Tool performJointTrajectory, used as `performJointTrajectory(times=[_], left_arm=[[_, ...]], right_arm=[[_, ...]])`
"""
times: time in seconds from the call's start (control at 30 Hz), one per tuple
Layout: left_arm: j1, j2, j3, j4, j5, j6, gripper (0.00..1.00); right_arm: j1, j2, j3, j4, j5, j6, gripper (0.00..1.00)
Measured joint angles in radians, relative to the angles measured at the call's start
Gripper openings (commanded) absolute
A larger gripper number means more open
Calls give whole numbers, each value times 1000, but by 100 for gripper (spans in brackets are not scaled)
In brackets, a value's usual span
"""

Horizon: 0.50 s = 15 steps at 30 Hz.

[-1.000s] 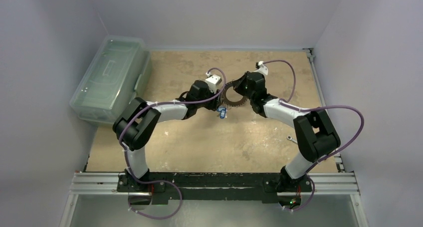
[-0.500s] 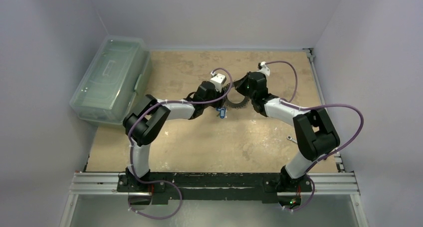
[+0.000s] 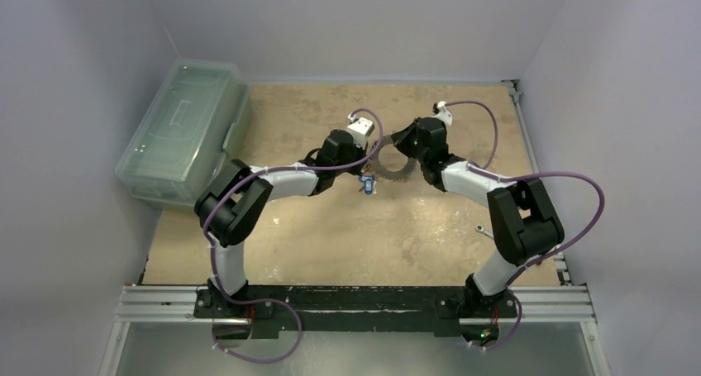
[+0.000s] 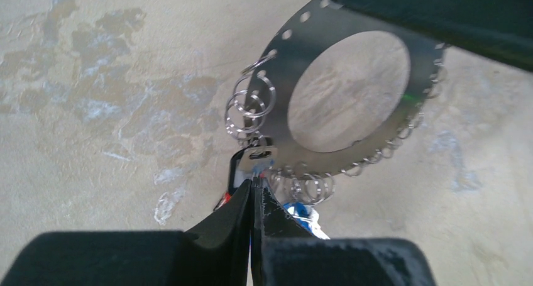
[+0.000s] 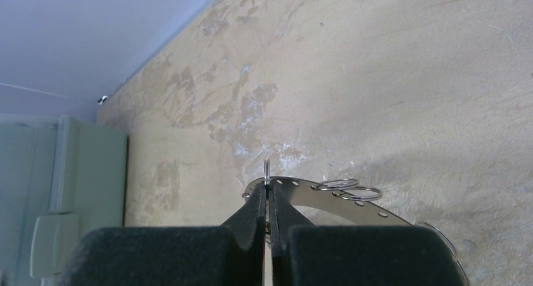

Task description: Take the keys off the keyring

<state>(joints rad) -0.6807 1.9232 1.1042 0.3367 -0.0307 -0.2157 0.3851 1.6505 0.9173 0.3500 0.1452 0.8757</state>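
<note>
The keyring [image 4: 352,97] [image 3: 388,168] is a flat silvery band pierced with holes and hung with small split rings; it is held tilted above the table between both arms. My left gripper [image 4: 254,184] is shut on a silver key [image 4: 259,155] hanging at the ring's lower edge. A blue-headed key [image 4: 302,212] and a red bit [image 4: 220,202] dangle beside its fingers. The right gripper [image 5: 268,192] is shut on the far rim of the keyring [image 5: 352,204], at a small upright split ring. From above, the left gripper [image 3: 369,171] and the right gripper [image 3: 397,150] face each other.
A clear lidded plastic box [image 3: 182,128] stands at the table's left edge. A small silver spanner [image 3: 484,229] lies near the right arm's elbow. Grey walls close in the table at the back and on both sides.
The left gripper was open and has shut on a key at the ring's lower edge. Its arm reached in a little toward the ring. The right gripper stayed shut on the keyring.
</note>
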Motion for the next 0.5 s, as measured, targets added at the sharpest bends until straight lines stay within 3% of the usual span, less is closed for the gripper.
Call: performJointTrajectory(times=[0.07,0.17,0.3,0.5], left_arm=[[6,-23,-1,-4,40,3,1],[19,-41,-3,4,97,16,29],[34,-40,-11,16,156,26,53],[53,-10,-10,29,216,45,53]], right_arm=[[-1,2,0,0,-7,2,0],[-2,11,0,0,-10,4,0],[-5,17,0,0,-20,7,0],[-9,17,0,0,-37,7,0]])
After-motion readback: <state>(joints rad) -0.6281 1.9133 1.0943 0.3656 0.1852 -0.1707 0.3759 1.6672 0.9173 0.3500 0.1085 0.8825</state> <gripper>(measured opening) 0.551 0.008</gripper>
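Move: The silver key hangs just beyond the left fingertips, about 2 cm ahead, 1 cm right and 3 cm below. The red tag is level with that hand, 1 cm left; the blue tags lie about 3 cm back and 1 cm right, both some 4 cm lower. The keyring plate's middle is about 4 cm ahead and 7 cm right. From the right hand, pinching the keyring's far edge, the key is roughly 6 cm back, 6 cm left and 10 cm below. The left hand, its shut fingers empty, lifts about 2 cm off the keys, then opens them to roughly half width and starts sinking again, about 1 cm, over the silver key, drawing back and right a little while turning some 10 degrees clockwise. The right hand keeps its pinch on the keyring's edge and lowers it by just under 1 cm. ##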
